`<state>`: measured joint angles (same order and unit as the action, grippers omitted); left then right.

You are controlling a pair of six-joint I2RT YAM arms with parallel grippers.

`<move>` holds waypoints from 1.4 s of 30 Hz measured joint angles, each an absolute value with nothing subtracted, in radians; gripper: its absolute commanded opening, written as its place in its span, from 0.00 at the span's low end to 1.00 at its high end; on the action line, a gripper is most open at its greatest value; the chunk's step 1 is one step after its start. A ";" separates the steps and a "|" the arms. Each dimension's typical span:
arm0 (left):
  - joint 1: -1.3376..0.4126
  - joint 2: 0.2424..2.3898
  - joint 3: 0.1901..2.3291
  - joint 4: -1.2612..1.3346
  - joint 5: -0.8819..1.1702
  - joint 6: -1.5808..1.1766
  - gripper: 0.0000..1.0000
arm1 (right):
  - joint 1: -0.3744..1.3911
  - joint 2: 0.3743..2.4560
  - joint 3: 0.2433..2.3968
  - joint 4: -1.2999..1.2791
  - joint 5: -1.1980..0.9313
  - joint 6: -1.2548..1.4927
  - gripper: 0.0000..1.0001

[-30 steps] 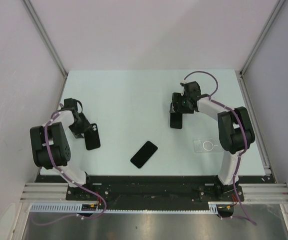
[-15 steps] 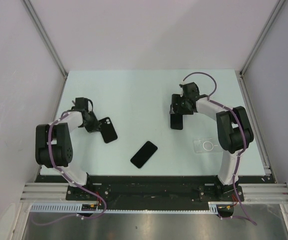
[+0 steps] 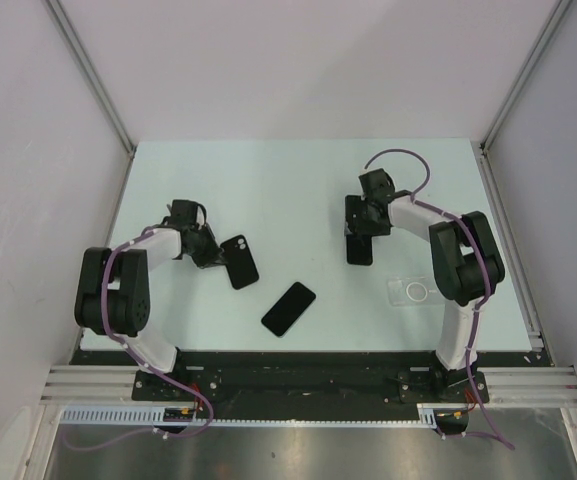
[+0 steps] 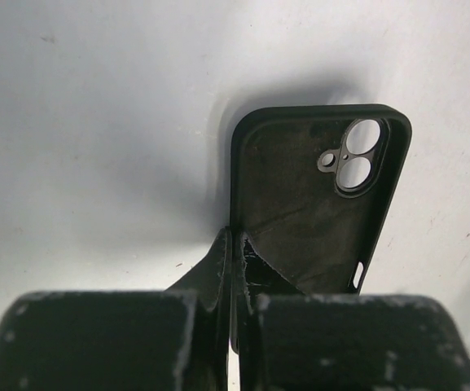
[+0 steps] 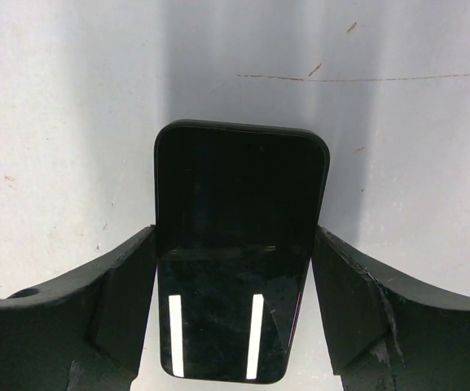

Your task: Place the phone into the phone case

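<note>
A clear phone case (image 3: 418,292) with a white ring lies flat at the right, near the right arm's base. My right gripper (image 3: 358,230) (image 5: 235,236) holds a black phone (image 3: 360,250) (image 5: 239,187) across its width, one finger pressed on each long edge. My left gripper (image 3: 214,254) (image 4: 235,238) is shut on the side wall of a dark, empty phone case (image 3: 240,262) (image 4: 308,204) with a camera cutout, inside face up, left of centre.
A second black phone (image 3: 288,308) lies diagonally near the front middle of the pale table (image 3: 278,190), between the two arms. White walls and metal rails bound the table on three sides.
My left arm has swung right and carried the dark case from the left edge toward the middle. The right gripper and its phone have shifted slightly right and nearer.
</note>
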<state>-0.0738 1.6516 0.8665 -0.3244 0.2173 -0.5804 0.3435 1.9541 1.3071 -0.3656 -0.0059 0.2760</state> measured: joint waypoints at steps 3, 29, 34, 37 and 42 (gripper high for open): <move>-0.075 1.653 0.866 -0.319 0.225 -0.587 0.07 | 0.357 1.954 1.308 -0.377 0.023 0.273 0.71; -0.126 1.608 0.880 -0.366 0.302 -0.603 0.65 | 0.493 1.932 1.284 -0.437 0.137 0.254 0.46; -0.126 1.553 0.880 -0.388 0.290 -0.603 0.67 | 0.518 1.906 1.264 -0.435 0.061 0.289 0.43; -0.120 1.508 0.880 -0.394 0.283 -0.602 0.66 | 0.554 1.883 1.257 -0.426 0.028 0.320 0.42; -0.046 1.493 0.880 -0.390 0.345 -0.602 0.64 | 0.622 1.842 1.257 -0.340 -0.046 0.382 0.41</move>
<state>-0.0456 1.4929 0.8799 -0.3901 0.3454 -0.6018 0.6220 1.8420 1.2568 -0.3405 -0.0456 0.3817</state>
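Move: The left hand's shut fingertips are at the case's left edge, with the case's middle about 4 cm to the right, level fore and aft and 1 cm lower. The other phone lies some 17 cm to that hand's right and 13 cm back. From the right hand, which already holds the phone, the case is roughly 31 cm left, 8 cm back; the other phone 18 cm left, 21 cm back; the clear case 15 cm right, 16 cm back; all about 2 cm lower. Nudge the case right about 3 cm with the left fingertips on its left edge, then spread those fingers wide and lift off, rising over 5 cm. Keep the right grip on the phone; draw it back a little, pause, then sweep it left towards the case, some 12 cm left and 7 cm back in all, climbing near the end and turning about 10 degrees counter-clockwise. ##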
